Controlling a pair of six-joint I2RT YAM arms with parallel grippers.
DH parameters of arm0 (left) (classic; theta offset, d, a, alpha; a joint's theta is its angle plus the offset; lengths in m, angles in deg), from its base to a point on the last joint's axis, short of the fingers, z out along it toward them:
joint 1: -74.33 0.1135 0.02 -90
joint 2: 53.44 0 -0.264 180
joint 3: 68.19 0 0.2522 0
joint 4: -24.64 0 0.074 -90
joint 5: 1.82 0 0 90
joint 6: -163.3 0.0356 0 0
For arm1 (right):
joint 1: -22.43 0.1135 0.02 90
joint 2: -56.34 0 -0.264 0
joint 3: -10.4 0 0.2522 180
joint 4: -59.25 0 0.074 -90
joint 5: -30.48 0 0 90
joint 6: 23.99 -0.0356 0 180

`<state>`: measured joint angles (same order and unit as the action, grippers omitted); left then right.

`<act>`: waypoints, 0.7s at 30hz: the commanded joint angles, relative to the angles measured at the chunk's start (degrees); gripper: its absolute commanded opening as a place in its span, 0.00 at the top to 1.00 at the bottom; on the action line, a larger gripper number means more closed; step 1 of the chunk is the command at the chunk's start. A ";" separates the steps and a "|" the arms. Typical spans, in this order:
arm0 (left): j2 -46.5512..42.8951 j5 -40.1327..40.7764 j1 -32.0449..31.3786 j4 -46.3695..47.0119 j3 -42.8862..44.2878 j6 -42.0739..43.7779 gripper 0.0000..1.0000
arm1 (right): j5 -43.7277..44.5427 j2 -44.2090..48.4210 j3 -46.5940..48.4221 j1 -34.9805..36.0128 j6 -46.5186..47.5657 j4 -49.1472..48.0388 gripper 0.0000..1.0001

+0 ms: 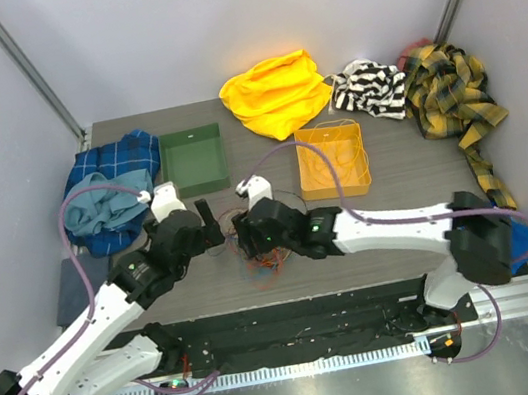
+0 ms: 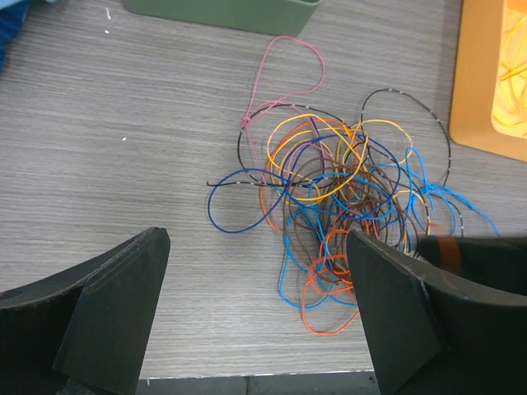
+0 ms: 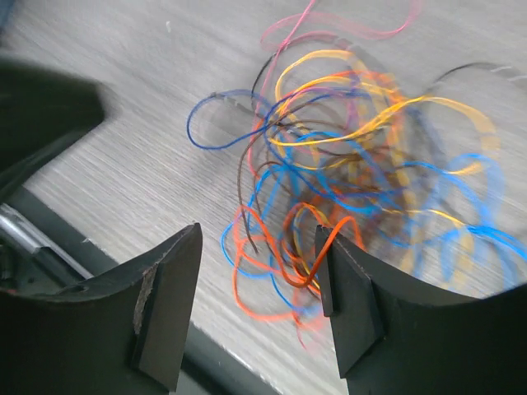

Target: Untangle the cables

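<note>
The cables (image 1: 257, 257) are a tangle of thin orange, blue, yellow, pink and dark wires on the grey table, near its front edge. In the left wrist view the cables (image 2: 338, 189) lie ahead and to the right of my left gripper (image 2: 255, 309), which is open and empty, its right finger beside an orange loop. My right gripper (image 3: 257, 296) is open and well above the near end of the cables (image 3: 346, 164); an orange loop (image 3: 329, 247) lies between its fingers and leans on the right one. From above, both grippers (image 1: 211, 229) (image 1: 242, 234) meet at the tangle.
A green box (image 1: 194, 164) and an orange tray (image 1: 339, 191) holding a few wires stand behind the tangle. Cloths lie along the back: blue plaid (image 1: 110, 188), yellow (image 1: 277, 94), striped (image 1: 368, 89), yellow plaid (image 1: 449, 90). The table's front edge (image 2: 247, 380) is close.
</note>
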<state>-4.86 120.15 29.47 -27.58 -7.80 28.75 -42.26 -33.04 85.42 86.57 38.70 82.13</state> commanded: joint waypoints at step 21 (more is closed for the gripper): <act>40.01 -16.32 11.38 13.32 17.00 3.33 0.39 | 5.86 13.97 -12.38 0.37 -1.52 6.26 0.31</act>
<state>34.31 106.53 40.81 -17.43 5.47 30.65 -36.93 -19.56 72.24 86.61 37.85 87.29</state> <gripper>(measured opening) 0.644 0.689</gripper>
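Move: The cable tangle's middle lies about 14 cm right of the left hand, 2 cm ahead and 15 cm below; its pink loop is nearer, some 6 cm ahead and 10 cm right. The green box sits 20 cm ahead and 4 cm right. From the right hand the tangle's middle is about 3 cm ahead, 3 cm right and 10 cm down, the yellow box roughly 18 cm ahead and 23 cm right. Left hand dives forward-down, about 10 cm each, towards the pink loop, fingers narrowing; right arcs rightward 8 cm, up then down. ##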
